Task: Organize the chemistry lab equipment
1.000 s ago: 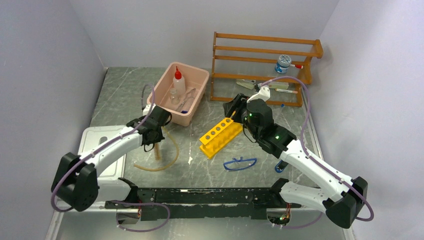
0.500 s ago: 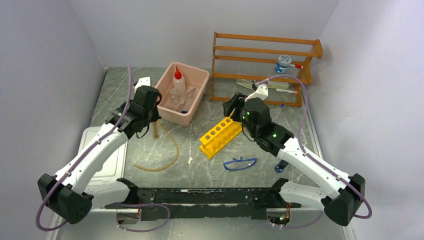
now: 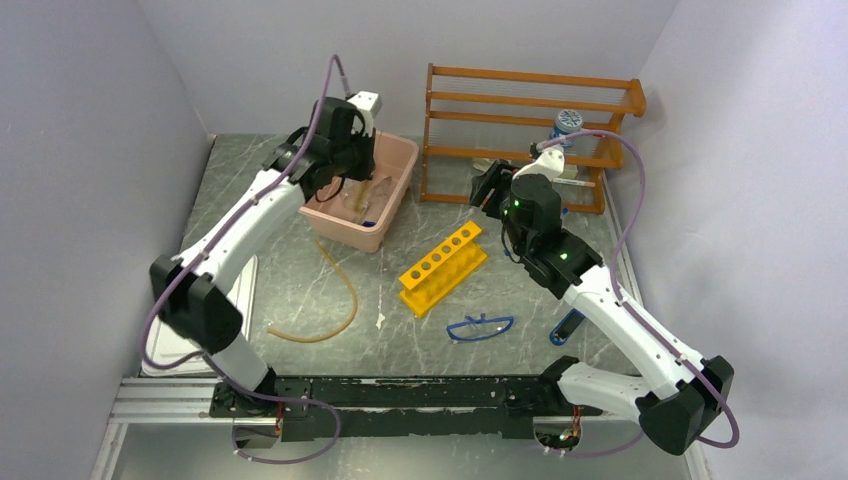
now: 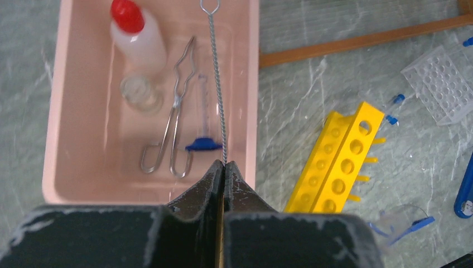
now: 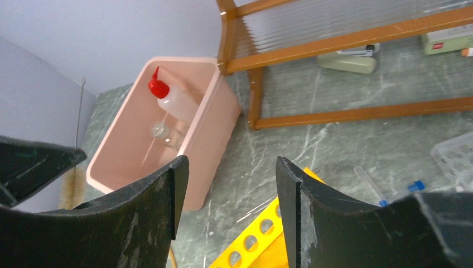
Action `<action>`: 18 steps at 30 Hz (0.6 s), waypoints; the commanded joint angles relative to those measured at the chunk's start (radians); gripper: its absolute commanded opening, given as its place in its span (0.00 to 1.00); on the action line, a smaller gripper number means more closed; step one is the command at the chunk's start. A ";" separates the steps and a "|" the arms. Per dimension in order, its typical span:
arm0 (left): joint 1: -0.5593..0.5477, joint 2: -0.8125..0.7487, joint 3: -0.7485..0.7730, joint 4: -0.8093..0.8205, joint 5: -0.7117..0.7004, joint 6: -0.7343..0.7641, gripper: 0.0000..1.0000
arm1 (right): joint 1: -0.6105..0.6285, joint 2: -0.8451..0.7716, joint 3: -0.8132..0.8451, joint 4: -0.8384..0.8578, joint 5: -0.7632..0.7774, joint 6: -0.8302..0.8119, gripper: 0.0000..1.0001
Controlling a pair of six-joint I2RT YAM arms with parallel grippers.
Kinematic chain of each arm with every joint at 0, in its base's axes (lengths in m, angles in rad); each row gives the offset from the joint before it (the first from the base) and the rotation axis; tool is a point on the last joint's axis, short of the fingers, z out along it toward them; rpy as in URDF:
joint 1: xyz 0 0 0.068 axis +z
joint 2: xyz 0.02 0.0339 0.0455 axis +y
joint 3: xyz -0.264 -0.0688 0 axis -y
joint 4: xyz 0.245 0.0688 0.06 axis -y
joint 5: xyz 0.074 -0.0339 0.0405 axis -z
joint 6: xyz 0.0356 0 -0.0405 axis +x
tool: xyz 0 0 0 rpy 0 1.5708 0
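Observation:
My left gripper (image 4: 224,163) is shut on a twisted-wire brush (image 4: 216,72) and hangs over the pink tub (image 4: 254,84). The brush's looped end points up. Inside the tub lie the red-capped squeeze bottle (image 4: 136,39), a tiny clear beaker (image 4: 138,90), metal tongs (image 4: 173,117) and a blue-capped tube (image 4: 202,142). My right gripper (image 5: 231,167) is open and empty, above the far end of the yellow holed rack (image 3: 442,268). Tan tubing (image 3: 340,300) and blue-framed goggles (image 3: 480,327) lie on the table. Loose blue-capped tubes (image 5: 390,190) lie right of the rack.
The wooden shelf rack (image 3: 530,130) stands at the back right with small items on its shelves. A clear well plate (image 4: 440,84) lies in front of it. A white lid (image 3: 170,350) lies at the near left, and a blue tool (image 3: 562,328) under my right arm.
My left arm rose from the tubing and swung back over the pink tub with the brush. My right gripper moved back toward the shelf rack, off the yellow rack.

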 commanded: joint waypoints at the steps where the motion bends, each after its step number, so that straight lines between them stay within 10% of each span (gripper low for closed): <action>1: 0.005 0.129 0.108 0.001 0.041 0.086 0.05 | -0.031 0.000 0.023 -0.014 0.031 -0.028 0.62; 18: 0.084 0.496 0.194 0.027 0.231 0.130 0.05 | -0.114 0.019 0.028 -0.046 -0.010 0.022 0.63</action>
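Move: The left hand holds the brush by its wire, bristles hanging. The middle of the pink bin lies about 8 cm ahead, 2 cm left and 21 cm below. In the bin, the squeeze bottle stands some 13 cm ahead and 3 cm left of this hand, the glass jar 9 cm ahead and 5 cm left. The yellow rack is roughly 8 cm back and 15 cm right. From the right hand, the bin is around 14 cm ahead and 24 cm left. Forward first, then mostly down, the left hand carries the brush over the near part of the pink bin and lowers it inside beside the bottle and jar, some 17 cm down and 8 cm forward, easing off at the end. Its fingers tip about 15 degrees further down and keep their pinch on the wire. The open, empty right hand drifts about 3 cm right, away from the bin. ##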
